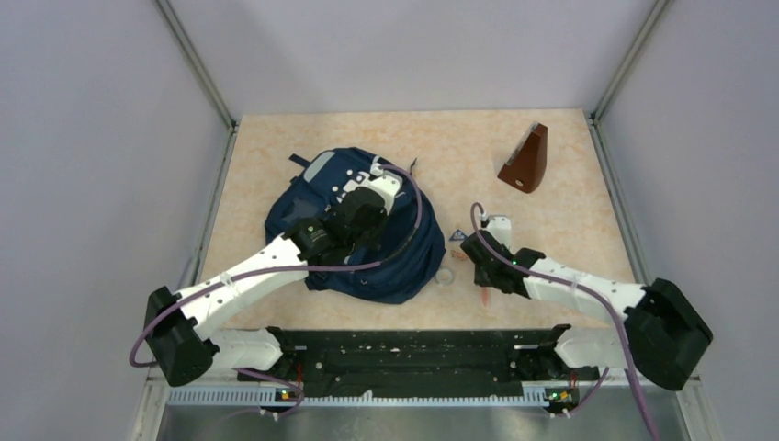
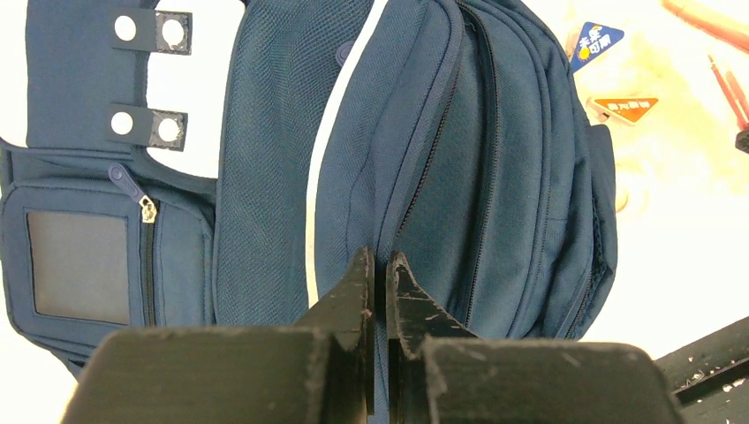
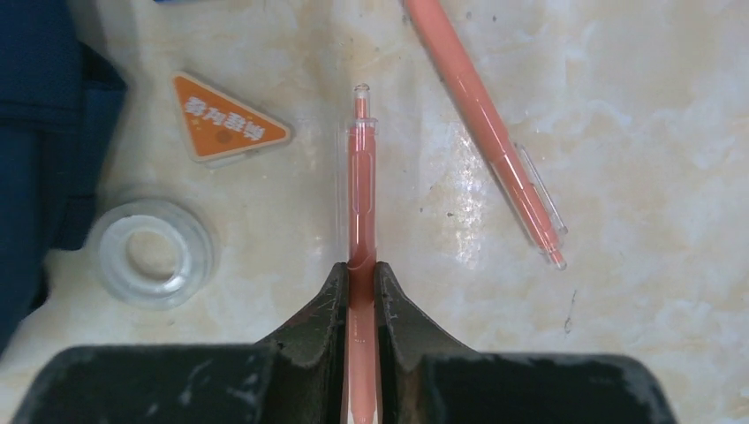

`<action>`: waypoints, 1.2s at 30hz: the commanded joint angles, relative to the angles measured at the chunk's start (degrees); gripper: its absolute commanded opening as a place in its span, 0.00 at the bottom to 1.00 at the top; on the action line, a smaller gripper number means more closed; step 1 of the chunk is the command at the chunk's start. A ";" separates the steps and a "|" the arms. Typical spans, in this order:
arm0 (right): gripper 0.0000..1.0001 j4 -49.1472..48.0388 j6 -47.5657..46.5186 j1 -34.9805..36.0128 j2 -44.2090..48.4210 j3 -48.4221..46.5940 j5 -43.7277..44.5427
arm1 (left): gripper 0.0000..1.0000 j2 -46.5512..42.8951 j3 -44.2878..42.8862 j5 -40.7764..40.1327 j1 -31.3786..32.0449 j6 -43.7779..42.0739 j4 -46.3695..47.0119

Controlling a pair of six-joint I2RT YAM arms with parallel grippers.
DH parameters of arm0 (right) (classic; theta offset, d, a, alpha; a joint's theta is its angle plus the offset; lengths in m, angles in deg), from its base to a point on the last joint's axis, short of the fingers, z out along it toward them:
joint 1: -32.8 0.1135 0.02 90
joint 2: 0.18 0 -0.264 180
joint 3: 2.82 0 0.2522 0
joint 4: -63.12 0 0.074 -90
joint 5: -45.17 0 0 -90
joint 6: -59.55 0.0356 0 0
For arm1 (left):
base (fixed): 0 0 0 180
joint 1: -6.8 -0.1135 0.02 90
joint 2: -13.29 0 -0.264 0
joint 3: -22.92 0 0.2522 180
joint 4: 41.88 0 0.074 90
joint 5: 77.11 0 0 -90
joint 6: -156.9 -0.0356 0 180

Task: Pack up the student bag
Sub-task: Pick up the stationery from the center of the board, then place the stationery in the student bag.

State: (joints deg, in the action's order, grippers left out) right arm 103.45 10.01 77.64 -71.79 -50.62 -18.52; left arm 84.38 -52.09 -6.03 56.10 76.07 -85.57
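The student bag [image 1: 409,265], navy blue with a pale stripe, lies left of centre on the table. It fills the left wrist view [image 2: 495,159], front pockets and zippers up. My left gripper [image 1: 384,180] [image 2: 380,261] rests on top of it, jaws pinched together on a fold of the blue fabric beside a zipper line. My right gripper [image 1: 482,276] [image 3: 360,269] is down at the table to the right of the bag. It is shut on an orange pen [image 3: 360,177], which sticks out ahead of the fingertips.
A second orange pen [image 3: 481,124] lies slantwise right of the held one. An orange triangular eraser [image 3: 228,124] and a clear tape ring [image 3: 155,252] sit by the bag's edge. A brown wedge-shaped object [image 1: 525,158] stands at the back right. Walls close in both sides.
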 commanded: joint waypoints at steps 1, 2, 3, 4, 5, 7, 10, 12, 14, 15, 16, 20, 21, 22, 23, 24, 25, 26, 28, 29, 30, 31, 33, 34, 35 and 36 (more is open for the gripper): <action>0.00 2.67 -2.88 0.49 10.00 -0.59 -4.01 | 0.00 -3.13 -0.17 -0.74 -0.08 -0.38 4.80; 0.00 2.88 -2.84 0.52 12.10 -0.96 -6.05 | 0.00 -3.20 -0.18 -0.71 -0.07 -0.42 4.80; 0.00 2.75 -2.38 0.70 14.43 -1.19 -8.33 | 0.00 -3.42 -0.18 -0.75 -0.16 -0.46 4.72; 0.00 2.06 -1.67 0.94 16.51 -1.20 -10.62 | 0.00 -3.68 -0.12 -0.63 -0.21 -0.47 4.83; 0.00 1.13 -0.82 1.14 18.06 -1.28 -12.92 | 0.00 -4.01 0.05 0.07 -0.36 -0.39 5.10; 0.00 -2.61 1.40 2.36 19.65 -1.37 -17.30 | 0.00 -4.49 0.48 2.67 -0.72 -0.22 6.07; 0.00 -10.03 4.83 4.61 17.89 -1.54 -20.94 | 0.00 -4.53 0.70 5.23 -0.96 -0.12 6.89; 0.00 -15.45 6.45 5.76 15.33 -2.12 -22.89 | 0.00 -4.22 0.70 5.52 -1.04 -0.12 6.90; 0.00 -20.01 7.31 6.40 12.12 -3.44 -23.97 | 0.00 -4.12 0.72 5.67 -1.05 -0.19 6.87; 0.00 -21.84 7.60 6.63 10.59 -4.26 -24.22 | 0.00 -4.19 0.70 5.78 -1.05 -0.25 6.89; 0.00 -23.79 7.93 6.64 9.08 -5.03 -24.45 | 0.00 -4.25 0.70 5.83 -0.98 -0.24 6.90; 0.00 -29.87 8.31 6.59 3.58 -8.79 -25.68 | 0.00 -4.55 0.95 5.89 -1.05 -0.42 6.99; 0.00 -31.11 8.66 6.62 2.55 -9.26 -25.94 | 0.00 -4.56 0.96 5.89 -1.04 -0.45 7.02; 0.00 -32.21 9.01 6.58 1.66 -9.75 -25.97 | 0.00 -4.50 1.00 5.85 -1.02 -0.47 6.97; 0.00 -33.02 9.26 6.59 0.72 -10.18 -25.91 | 0.00 -4.53 0.99 5.95 -1.04 -0.47 7.02; 0.00 -33.68 9.65 6.61 -0.71 -10.70 -25.74 | 0.00 -4.53 0.92 6.06 -1.05 -0.39 7.07; 0.00 -34.11 9.90 6.58 -1.84 -11.25 -25.52 | 0.00 -4.55 0.97 6.28 -1.00 -0.38 7.08; 0.00 -34.68 10.19 6.58 -2.94 -11.80 -25.29 | 0.00 -4.56 0.97 6.46 -1.04 -0.38 7.08; 0.00 -35.19 10.58 6.65 -5.48 -13.17 -24.46 | 0.00 -4.47 0.89 6.61 -1.02 -0.38 7.08; 0.00 -34.93 10.45 6.64 -6.86 -14.26 -23.95 | 0.00 -4.51 0.88 6.66 -1.00 -0.30 7.08; 0.00 -34.35 10.27 6.65 -8.35 -15.56 -23.40 | 0.00 -4.55 0.88 6.78 -1.00 -0.25 7.08; 0.00 -33.91 10.37 6.59 -9.65 -16.59 -22.88 | 0.00 -4.70 0.89 6.79 -1.04 -0.29 7.08; 0.00 -34.37 10.94 6.57 -11.63 -17.78 -21.22 | 0.00 -4.94 0.88 6.88 -1.03 -0.29 7.04; 0.00 -35.10 11.52 6.45 -12.32 -18.06 -20.54 | 0.00 -5.05 0.92 6.88 -1.04 -0.29 7.08; 0.00 -36.31 12.23 6.41 -12.72 -18.16 -19.86 | 0.00 -5.16 0.96 6.96 -1.05 -0.29 7.08; 0.00 -37.75 13.02 6.46 -12.97 -17.96 -19.06 | 0.00 -5.17 1.03 6.96 -1.05 -0.25 7.16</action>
State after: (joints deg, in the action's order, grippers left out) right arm 71.12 20.40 83.72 -83.68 -65.70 -41.39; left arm 82.39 -50.52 -0.80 54.90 75.74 -84.09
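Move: The bag's open mouth, where the pink pen already held in the right hand is to go, lies about 22 cm to that hand's left, 4 cm ahead and some 7 cm above. Almost at table height, the tape roll is about 8 cm left and level; the orange triangle is 5 cm left and 6 cm ahead; the second pink pen is 5 cm right and 5 cm ahead. From the left hand, the mouth is about 4 cm right, straight alongside and 4 cm below. The pink pen, still pinched in the right hand, is carried up off the table area and left over the tape roll, about 22 cm left and 11 cm up, first easing back slightly, then reaching forward and dipping at the end into the bag's mouth. On the way the right wrist rolls some 45 degrees, swinging the fingertips leftward. The left hand stays shut on the bag's upper edge, holding it raised. ##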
